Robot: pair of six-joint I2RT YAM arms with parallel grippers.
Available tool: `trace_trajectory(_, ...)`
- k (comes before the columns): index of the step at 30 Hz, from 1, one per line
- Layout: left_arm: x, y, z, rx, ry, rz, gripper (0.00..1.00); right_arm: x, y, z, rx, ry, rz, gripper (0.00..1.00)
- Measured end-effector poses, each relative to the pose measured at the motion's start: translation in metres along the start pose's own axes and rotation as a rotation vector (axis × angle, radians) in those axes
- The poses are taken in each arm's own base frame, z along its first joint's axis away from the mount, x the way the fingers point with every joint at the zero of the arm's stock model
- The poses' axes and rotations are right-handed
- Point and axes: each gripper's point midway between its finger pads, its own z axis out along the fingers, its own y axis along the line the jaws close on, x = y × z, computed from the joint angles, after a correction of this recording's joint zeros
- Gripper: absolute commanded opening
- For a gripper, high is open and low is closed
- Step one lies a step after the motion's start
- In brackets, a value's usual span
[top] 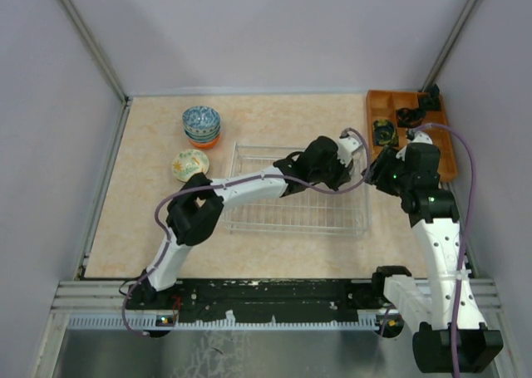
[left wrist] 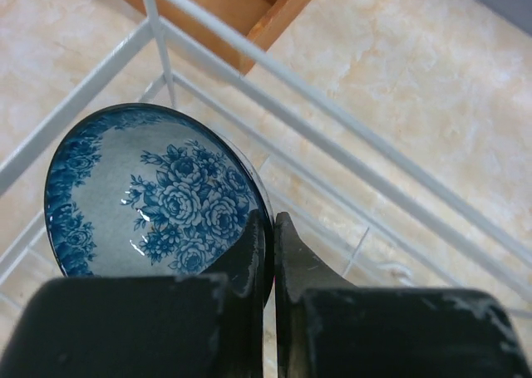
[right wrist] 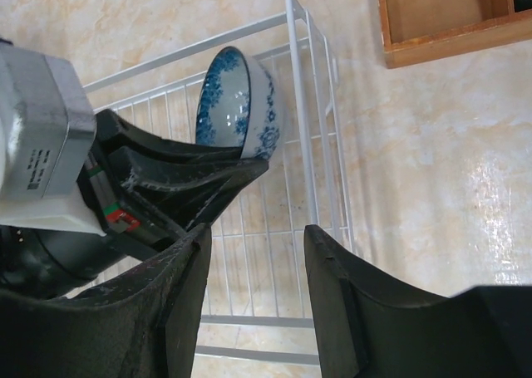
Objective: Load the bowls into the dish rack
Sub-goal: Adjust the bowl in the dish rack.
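Note:
A white bowl [left wrist: 150, 187] with blue roses inside stands on edge in the far right corner of the wire dish rack [top: 249, 226]. My left gripper [left wrist: 272, 228] is shut on its rim, one finger inside and one outside. The right wrist view shows the same bowl [right wrist: 237, 104] above the rack's grid [right wrist: 299, 145], with the left fingers [right wrist: 199, 174] under it. My right gripper [right wrist: 258, 245] hangs open and holds nothing, just right of the rack. A stack of bowls [top: 201, 125] and a single pale bowl [top: 190, 164] sit on the table left of the rack.
An orange wooden compartment tray [top: 411, 112] holding black items stands at the back right, close behind my right gripper [top: 384, 166]. Its corner [left wrist: 249, 12] lies just beyond the rack's corner. Grey walls close in the table on three sides.

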Motion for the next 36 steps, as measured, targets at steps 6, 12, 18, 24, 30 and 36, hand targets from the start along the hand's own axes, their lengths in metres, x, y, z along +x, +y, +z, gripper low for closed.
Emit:
trace_trajectory(6, -0.001, 0.001, -0.029, -0.006, -0.017, -0.035, 0.00, 0.000, 0.001, 0.000, -0.005, 0.002, 0.000, 0.50)
trace_trajectory(12, -0.029, 0.005, -0.059, 0.005, -0.087, -0.084, 0.00, 0.000, 0.001, 0.000, -0.007, 0.002, 0.000, 0.50)
trace_trajectory(18, -0.046, 0.012, -0.094, 0.031, -0.151, -0.151, 0.00, 0.000, 0.003, 0.000, -0.016, 0.000, -0.001, 0.50)
trace_trajectory(24, -0.044, 0.024, -0.113, 0.032, -0.166, -0.198, 0.00, -0.002, 0.005, 0.000, -0.026, -0.004, -0.002, 0.50)
trace_trajectory(30, -0.033, 0.034, -0.127, 0.005, -0.147, -0.223, 0.00, -0.001, 0.006, 0.000, -0.033, -0.002, -0.002, 0.50)
trace_trajectory(36, -0.032, 0.045, -0.152, -0.027, -0.164, -0.253, 0.00, -0.001, 0.009, 0.001, -0.052, 0.000, 0.000, 0.50)
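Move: The left hand already pinches the blue-flowered bowl by its rim at the rack's far right corner; the bowl's middle is about 4 cm ahead of it, 1 cm right and 3 cm below. From that hand the dish rack's middle lies some 12 cm left, 2 cm back and 8 cm below, and the wooden box about 20 cm right, 13 cm ahead and 9 cm below. From the right hand the bowl is roughly 8 cm ahead, 7 cm left and 12 cm below. Keep the left gripper shut on the bowl's rim and draw it left, away from the rack's right rail and in over the rack's middle, about 13 cm. Raise it some 8 cm on the way, mostly in the first half, then carry on nearly level. Let the fingertips tip up about 10 degrees as the bowl travels. ##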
